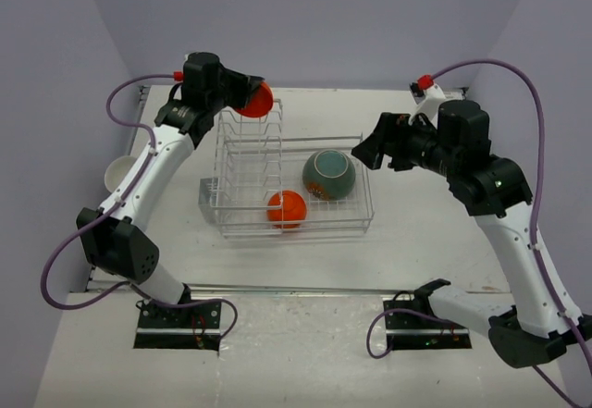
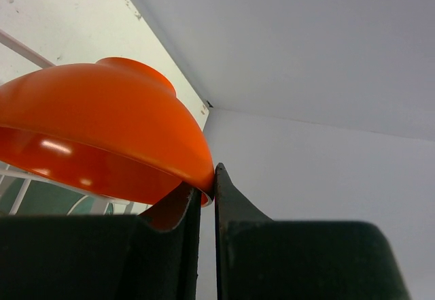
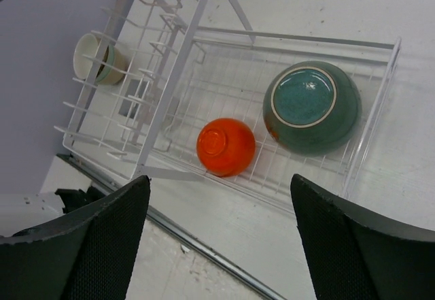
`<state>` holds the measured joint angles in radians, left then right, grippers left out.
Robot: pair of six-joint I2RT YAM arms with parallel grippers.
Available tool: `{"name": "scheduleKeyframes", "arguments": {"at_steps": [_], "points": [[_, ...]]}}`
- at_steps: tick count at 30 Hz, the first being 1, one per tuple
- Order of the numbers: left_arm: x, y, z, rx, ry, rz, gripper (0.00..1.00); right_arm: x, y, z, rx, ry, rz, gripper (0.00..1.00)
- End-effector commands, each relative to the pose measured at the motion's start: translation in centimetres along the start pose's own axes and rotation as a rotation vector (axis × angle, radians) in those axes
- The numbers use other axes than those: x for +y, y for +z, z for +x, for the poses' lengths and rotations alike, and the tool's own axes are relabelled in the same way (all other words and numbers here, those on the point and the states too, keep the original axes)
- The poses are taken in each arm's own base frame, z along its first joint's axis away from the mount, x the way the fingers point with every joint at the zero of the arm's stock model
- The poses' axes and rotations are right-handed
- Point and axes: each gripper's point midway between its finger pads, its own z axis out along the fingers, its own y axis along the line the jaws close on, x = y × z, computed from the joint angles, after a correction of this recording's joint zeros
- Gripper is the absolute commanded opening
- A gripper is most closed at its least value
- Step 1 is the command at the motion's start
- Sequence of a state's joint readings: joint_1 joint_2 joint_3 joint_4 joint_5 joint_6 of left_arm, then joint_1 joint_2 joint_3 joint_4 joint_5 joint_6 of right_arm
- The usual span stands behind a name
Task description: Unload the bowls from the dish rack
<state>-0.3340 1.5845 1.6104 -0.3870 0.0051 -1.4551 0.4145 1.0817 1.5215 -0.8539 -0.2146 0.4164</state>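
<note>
The white wire dish rack [image 1: 356,218] stands mid-table. My left gripper [image 1: 246,91] is shut on the rim of a small orange bowl [image 1: 256,101], held above the rack's upright slots at the far left. In the left wrist view the two fingers pinch that orange bowl [image 2: 102,130] at its edge, at my left gripper [image 2: 208,183]. Inside the rack's basket a second orange bowl [image 1: 287,209] lies upside down beside a large teal bowl [image 1: 328,174]. My right gripper [image 1: 363,149] hangs open just right of the rack, to the right of the orange bowl [image 3: 225,146] and teal bowl [image 3: 312,106].
A cream bowl [image 1: 120,172] stands on the table left of the rack, next to my left arm; it shows through the rack wires as the cream bowl [image 3: 98,58] in the right wrist view. Purple walls close in the table on three sides. A metal rail [image 1: 296,289] runs along the near edge.
</note>
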Motion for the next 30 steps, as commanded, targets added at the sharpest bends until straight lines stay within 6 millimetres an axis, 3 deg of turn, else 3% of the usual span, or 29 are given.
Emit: {"name": "scheduleKeyframes", "arguments": {"at_steps": [1, 5, 6, 8, 9, 11, 12, 16, 21, 30], "points": [[-3.4, -1.0, 1.0, 0.024, 0.008, 0.096, 0.00, 2.3, 0.5, -0.4, 0.023, -0.009, -0.115, 0.79], [-3.1, -1.1, 0.8, 0.018, 0.009, 0.084, 0.00, 3.3, 1.7, 0.5, 0.092, 0.005, -0.186, 0.56], [-3.1, -1.2, 0.9, 0.017, 0.009, 0.086, 0.00, 3.4, 2.2, 0.8, 0.117, 0.010, -0.199, 0.44], [-2.7, -1.2, 0.9, 0.017, 0.006, 0.079, 0.00, 4.3, 2.4, 1.2, 0.155, 0.014, -0.250, 0.30], [-2.6, -1.2, 0.9, 0.017, 0.004, 0.078, 0.00, 4.5, 2.9, 1.6, 0.184, 0.020, -0.267, 0.16], [-2.6, -1.3, 0.9, 0.016, 0.000, 0.078, 0.00, 5.9, 3.0, 2.3, 0.248, 0.030, -0.346, 0.07], [-2.3, -1.3, 0.9, 0.017, 0.001, 0.073, 0.00, 6.0, 3.9, 2.8, 0.293, 0.047, -0.367, 0.00], [-1.8, -1.3, 0.7, 0.010, -0.001, 0.064, 0.00, 8.8, 4.8, 4.6, 0.424, 0.043, -0.484, 0.00], [-0.8, -1.1, 0.7, 0.013, -0.014, 0.052, 0.00, 13.0, 5.5, 5.0, 0.530, 0.101, -0.691, 0.00], [-0.6, -1.2, 0.1, 0.009, -0.023, 0.056, 0.00, 15.1, 8.5, 5.4, 0.638, 0.190, -0.812, 0.00]]}}
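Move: The near right top corner of the rack's raised holder is about 18 cm to my right hand's left, 3 cm back and roughly 12 cm lower. The lower orange bowl lies 17 cm left, 4 cm ahead and 31 cm down, the big green bowl 13 cm ahead, 6 cm left and 29 cm down. From my left hand, already pinching the upper orange bowl's rim, that corner is some 24 cm back, 8 cm right and 10 cm below. I swing my empty right hand about 16 cm left over the rack's lower tray towards the near right corner of the raised holder, sinking some 4 cm early on. On the way I shut its wide-open fingers completely and turn it some 45 degrees counter-clockwise while it tips down. My left hand stays put, still pinching the upper orange bowl's rim. ##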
